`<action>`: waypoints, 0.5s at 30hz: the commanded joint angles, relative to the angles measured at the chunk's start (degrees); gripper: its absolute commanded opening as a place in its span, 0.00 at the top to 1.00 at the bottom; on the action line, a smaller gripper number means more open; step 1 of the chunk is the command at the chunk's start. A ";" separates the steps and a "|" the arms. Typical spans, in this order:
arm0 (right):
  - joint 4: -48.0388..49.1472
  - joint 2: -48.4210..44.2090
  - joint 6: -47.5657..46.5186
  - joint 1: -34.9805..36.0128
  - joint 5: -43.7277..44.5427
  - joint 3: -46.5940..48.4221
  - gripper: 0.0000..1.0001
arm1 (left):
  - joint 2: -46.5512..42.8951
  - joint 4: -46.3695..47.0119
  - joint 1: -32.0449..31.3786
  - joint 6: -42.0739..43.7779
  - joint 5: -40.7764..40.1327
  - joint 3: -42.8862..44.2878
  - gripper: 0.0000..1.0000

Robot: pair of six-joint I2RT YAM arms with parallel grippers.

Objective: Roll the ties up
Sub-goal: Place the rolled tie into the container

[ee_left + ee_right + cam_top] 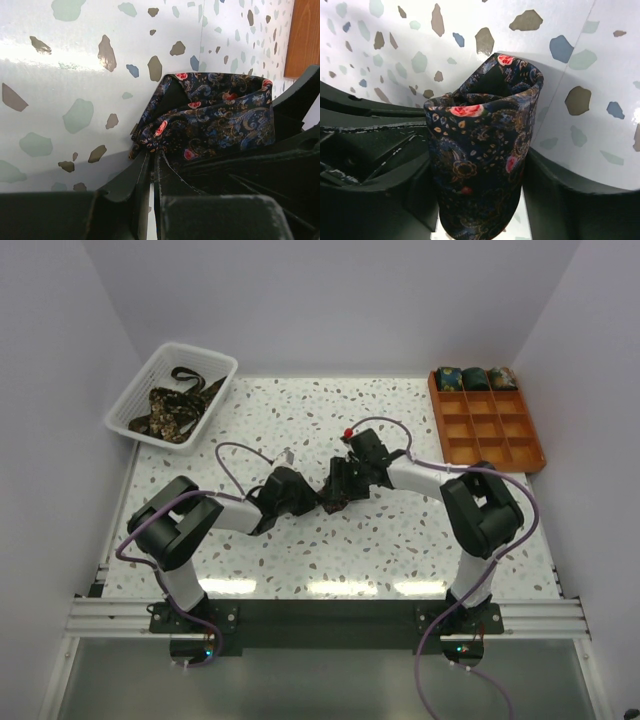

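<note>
A dark floral tie, rolled into a loose upright roll, stands on the speckled table between the two arms. My right gripper straddles it, with a black finger against each side of the roll. In the left wrist view the same tie lies just ahead of my left gripper, whose fingers are shut on the fabric edge at the roll's lower left. From above, both grippers meet at the table's middle, left and right, and partly hide the roll.
A white mesh basket at the back left holds loose ties. An orange gridded tray at the back right has three rolled ties in its far row. Its edge shows in the left wrist view.
</note>
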 commanded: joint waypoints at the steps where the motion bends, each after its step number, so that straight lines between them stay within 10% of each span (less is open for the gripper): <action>1: -0.37 0.11 -1.93 0.80 1.86 1.67 0.42 | 1.64 -10.01 0.64 3.88 -3.66 -0.61 1.00; 9: -0.10 -0.86 -3.77 1.50 6.68 0.96 0.80 | -0.02 -11.77 0.64 4.58 -3.84 0.27 0.99; 15: -7.39 -4.02 -7.29 1.32 12.75 4.12 0.94 | -9.76 -16.33 2.13 6.25 -5.59 0.36 0.58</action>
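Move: The rolled tie stands on the table about at my right hand's point, its middle some 1 cm lower, with those fingers already around it. From my left hand, still pinching the tie's loose corner, the roll's middle is about 4 cm to the right and 1 cm ahead. The orange container's middle lies about 21 cm ahead and 35 cm to the right of my right hand, at roughly table height. I close my right fingers around the rolled tie from over half open to about a third, squeezing it from both sides; that hand nearly stays in place, tilting about 5 degrees and easing a bit under 1 cm to the right. Then my left hand opens, lets go of the loose corner and starts away, about 1 cm to the left and 1 cm up. ##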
